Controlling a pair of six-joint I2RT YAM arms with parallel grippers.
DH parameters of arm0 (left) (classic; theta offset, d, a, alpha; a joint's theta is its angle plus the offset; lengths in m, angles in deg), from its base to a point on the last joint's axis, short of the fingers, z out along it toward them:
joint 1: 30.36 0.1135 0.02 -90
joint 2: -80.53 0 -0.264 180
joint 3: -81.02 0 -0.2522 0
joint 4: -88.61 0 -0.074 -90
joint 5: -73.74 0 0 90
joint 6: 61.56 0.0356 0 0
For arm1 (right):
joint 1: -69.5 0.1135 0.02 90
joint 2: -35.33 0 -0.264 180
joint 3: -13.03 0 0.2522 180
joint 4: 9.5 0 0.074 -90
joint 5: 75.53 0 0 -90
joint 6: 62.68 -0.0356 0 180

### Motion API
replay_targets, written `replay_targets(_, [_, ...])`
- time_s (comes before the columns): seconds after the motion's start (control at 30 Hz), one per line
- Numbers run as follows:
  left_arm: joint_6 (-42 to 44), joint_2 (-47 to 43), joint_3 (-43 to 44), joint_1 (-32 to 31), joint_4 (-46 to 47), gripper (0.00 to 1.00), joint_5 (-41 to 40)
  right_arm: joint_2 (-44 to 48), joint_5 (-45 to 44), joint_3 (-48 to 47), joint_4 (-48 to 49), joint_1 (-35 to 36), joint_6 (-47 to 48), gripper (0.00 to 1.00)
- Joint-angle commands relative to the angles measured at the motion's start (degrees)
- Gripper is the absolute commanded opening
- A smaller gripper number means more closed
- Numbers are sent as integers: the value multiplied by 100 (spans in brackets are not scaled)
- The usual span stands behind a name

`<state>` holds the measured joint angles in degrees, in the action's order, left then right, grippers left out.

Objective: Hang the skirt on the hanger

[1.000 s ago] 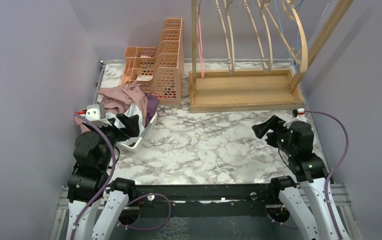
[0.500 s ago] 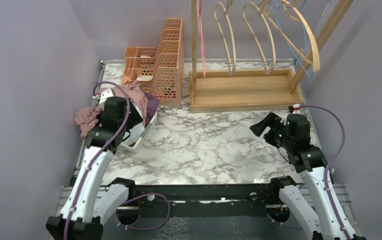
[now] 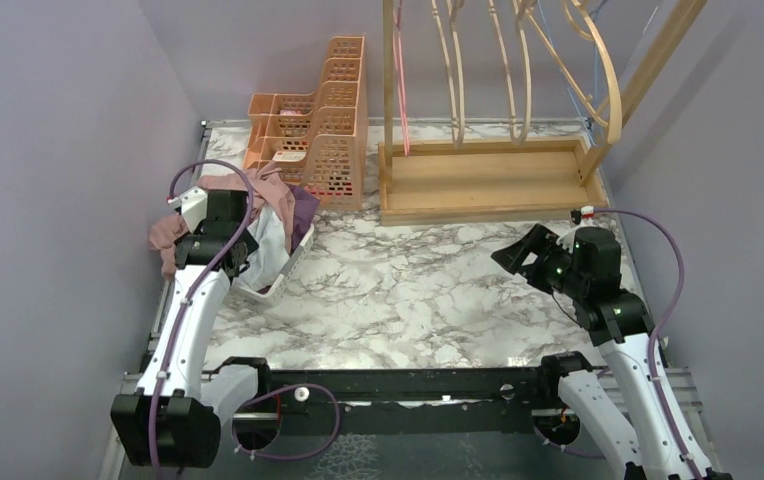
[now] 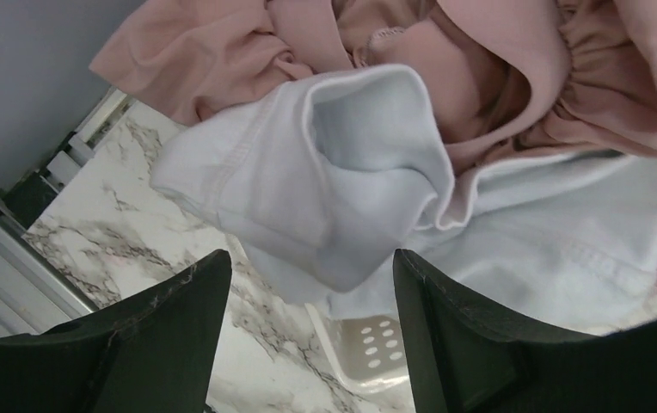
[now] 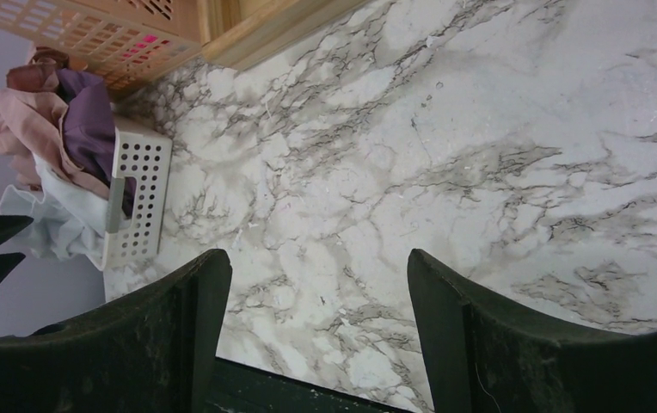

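A heap of clothes fills the white basket (image 3: 293,262) at the table's left: a pink garment (image 3: 248,190) with a gathered waistband (image 4: 583,52), a purple one (image 3: 303,208) and a pale blue one (image 4: 334,172). I cannot tell which of them is the skirt. Bent-wood hangers (image 3: 518,70) hang on the wooden rack (image 3: 488,180) at the back. My left gripper (image 4: 310,258) hovers open just over the pale blue cloth at the basket's edge (image 4: 368,344), gripping nothing. Over bare marble at the right, my right gripper (image 5: 316,258) stands open and empty.
Stacked orange baskets (image 3: 318,130) stand behind the white basket (image 5: 140,198), beside the rack's left post. A pink hanger (image 3: 398,80) hangs at that post. Purple walls close in on both sides. Marble tabletop (image 3: 408,290) lies between the arms.
My left arm has come down lower over the clothes basket, its jaws narrowing a little. The right gripper has drifted slightly left. The hangers are swinging.
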<state>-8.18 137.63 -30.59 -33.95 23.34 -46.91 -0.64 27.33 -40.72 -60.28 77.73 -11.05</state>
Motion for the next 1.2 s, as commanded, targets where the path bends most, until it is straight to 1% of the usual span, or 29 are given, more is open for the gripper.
replay_targets(0.0, [483,344,-32,420,498,66,-161,28,266,27,195,-6,-39,79])
replay_targets(0.07, [671,426,11,552,622,52,-134,43,269,29,180,-8,-67,79])
replay_targets(0.1, [784,440,61,595,650,41,-145,47,273,21,165,-11,-73,79])
replay_targets(0.2, [1199,373,248,639,705,2,-237,59,272,-50,107,-6,-70,79])
replay_targets(0.23, [1401,338,366,640,690,0,-187,43,263,-97,80,-6,-55,79])
replay_targets(0.3, [1841,184,695,641,670,0,134,5,246,-175,38,-10,-21,79])
replay_targets(0.37, [2212,-1,1171,641,559,0,623,-53,234,-247,3,-6,16,79])
replay_targets(0.47, [2442,-138,1903,451,336,0,1237,-186,338,-334,30,30,44,79])
replay_targets(0.5, [2517,-166,2089,383,334,0,1549,-234,378,-361,72,64,34,79])
replay_targets(0.53, [2580,-195,2232,308,342,0,2093,-280,421,-384,120,91,20,78])
replay_targets(0.6, [2698,-258,2624,174,446,0,2939,-363,417,-437,185,137,-17,78])
replay_targets(0.7, [2894,-311,3098,-54,635,0,4011,-430,292,-467,280,144,-114,76])
replay_targets(0.87, [3227,-384,3890,-352,1016,0,5718,-485,548,-463,670,144,-164,76])
replay_targets(0.93, [3256,-423,4085,-482,1191,0,6275,-543,698,-515,691,144,-212,76])
replay_targets(1.03, [3167,-516,4213,-683,1537,0,7123,-672,1085,-625,722,138,-45,77])
replay_targets(1.17, [2603,-658,4094,-887,2416,0,8057,-775,1233,-721,684,143,78,81])
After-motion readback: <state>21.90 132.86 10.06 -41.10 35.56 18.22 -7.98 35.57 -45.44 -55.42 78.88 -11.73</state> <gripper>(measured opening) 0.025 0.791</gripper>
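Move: Just beyond the left hand's open fingers, the near fold of the white skirt lies about 2 cm ahead, 3 cm to the left and 3 cm below. The pink cloth sits some 9 cm ahead, 3 cm right and 5 cm down; the white basket's middle is about 3 cm ahead, 7 cm right and 12 cm down. From the right hand, that fold is roughly 46 cm left, 3 cm ahead and 5 cm lower. Easing left about 3 cm and slightly down onto the skirt's fold, the left hand shuts its fingers and pinches the cloth, then lifts it fast, some 34 cm, swinging right over 20 cm and finally drawing back while the wrist turns clockwise and levels, about 95 degrees in all. The empty right hand drifts left and up a few centimetres, fingers open. ##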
